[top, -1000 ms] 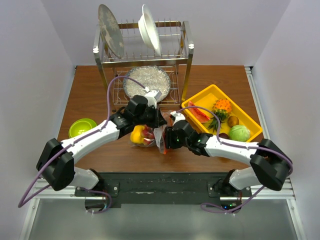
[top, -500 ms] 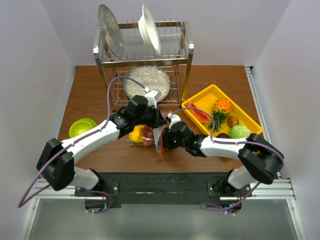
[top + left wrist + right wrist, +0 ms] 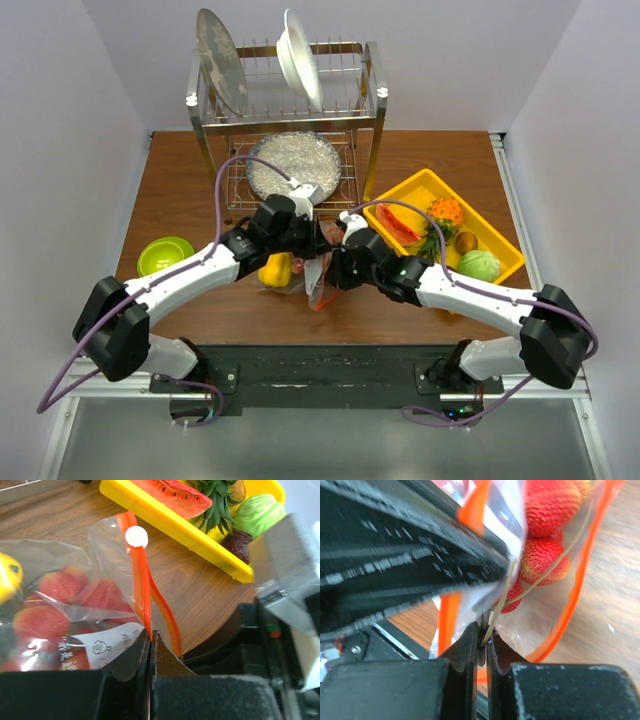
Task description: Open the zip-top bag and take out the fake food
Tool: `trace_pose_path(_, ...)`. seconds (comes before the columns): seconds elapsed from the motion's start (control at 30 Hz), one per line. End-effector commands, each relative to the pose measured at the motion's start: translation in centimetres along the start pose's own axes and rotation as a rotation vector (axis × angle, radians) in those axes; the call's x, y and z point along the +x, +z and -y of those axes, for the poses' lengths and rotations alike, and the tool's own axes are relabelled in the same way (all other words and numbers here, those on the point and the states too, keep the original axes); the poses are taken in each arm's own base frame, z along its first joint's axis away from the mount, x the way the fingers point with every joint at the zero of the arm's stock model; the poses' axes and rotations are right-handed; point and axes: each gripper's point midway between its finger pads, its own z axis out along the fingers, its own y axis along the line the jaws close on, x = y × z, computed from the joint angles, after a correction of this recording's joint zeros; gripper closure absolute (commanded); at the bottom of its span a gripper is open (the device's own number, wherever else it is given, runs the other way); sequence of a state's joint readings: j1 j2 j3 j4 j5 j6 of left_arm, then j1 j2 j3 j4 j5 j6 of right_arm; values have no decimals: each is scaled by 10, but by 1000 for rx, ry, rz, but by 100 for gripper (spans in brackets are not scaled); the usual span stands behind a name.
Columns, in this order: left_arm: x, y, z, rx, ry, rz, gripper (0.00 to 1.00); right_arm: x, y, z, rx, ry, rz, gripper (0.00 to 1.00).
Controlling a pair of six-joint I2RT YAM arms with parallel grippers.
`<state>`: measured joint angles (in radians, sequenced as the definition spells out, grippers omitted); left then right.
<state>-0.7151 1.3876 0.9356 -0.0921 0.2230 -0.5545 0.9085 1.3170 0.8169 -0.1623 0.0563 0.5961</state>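
Observation:
The zip-top bag (image 3: 313, 285) hangs crinkled between both arms at the table's front centre, its orange-red zipper strip (image 3: 143, 587) partly parted. Inside it is fake food: red pieces (image 3: 56, 586) and a yellow pepper (image 3: 276, 270). My left gripper (image 3: 150, 636) is shut on one side of the strip, beside the white label (image 3: 107, 644). The right gripper (image 3: 484, 639) is shut on a thin tan string inside the bag's mouth, with red pieces (image 3: 543, 562) just beyond its tips. From above, the left gripper (image 3: 322, 244) and right gripper (image 3: 336, 270) almost touch.
A yellow tray (image 3: 497, 272) at the right holds a watermelon slice (image 3: 397, 224), pineapple (image 3: 443, 213), cabbage (image 3: 479, 265) and brown pieces. A dish rack (image 3: 290, 115) with a plate and a bowl stands at the back over a silvery pan (image 3: 293, 163). A green bowl (image 3: 164, 254) sits left.
The right gripper has shut on a thin tan string and moved up, close against the left gripper. The left gripper keeps its hold on the zipper strip.

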Motion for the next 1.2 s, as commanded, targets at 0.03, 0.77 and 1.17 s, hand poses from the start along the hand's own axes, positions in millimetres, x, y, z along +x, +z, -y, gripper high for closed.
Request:
trace_pose_path(0.03,-24,-10,2,-13,60,115,100,-19,-33,11,87,-36,19,100)
trace_pose_path(0.77,-4,-14,5,53,97,126,100,-42,-48,-8,101,-49,-78,100)
trace_pose_path(1.17,-15,-9,-29,-90,27,163,100,-22,-92,-1,71,-53,-105,100)
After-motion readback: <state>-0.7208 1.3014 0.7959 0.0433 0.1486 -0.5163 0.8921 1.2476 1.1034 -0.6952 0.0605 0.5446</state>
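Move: The strawberry bunch, its stems already in the right fingers, hangs in the bag's open mouth about 6 cm ahead of the right hand, 6 cm to its left and 7 cm lower. The yellow basket's middle is some 13 cm ahead and 27 cm to the right, 9 cm below; the bag's yellow fruit lies about 15 cm left and 5 cm ahead. From the left hand, pinching the zip edge, the bunch is roughly 1 cm ahead, 2 cm left and 11 cm down. Keeping its pinch on the strawberry stems, the right hand tugs to the right and slightly back while rising, sways briefly forward and left, then pulls right, back and up again, ending about 5 cm higher and 4 cm farther right, rolled some 10 degrees with its left side down. The left hand keeps its grip on the bag's zip edge against this pull, swaying only a centimetre or so and tipping up slightly. ##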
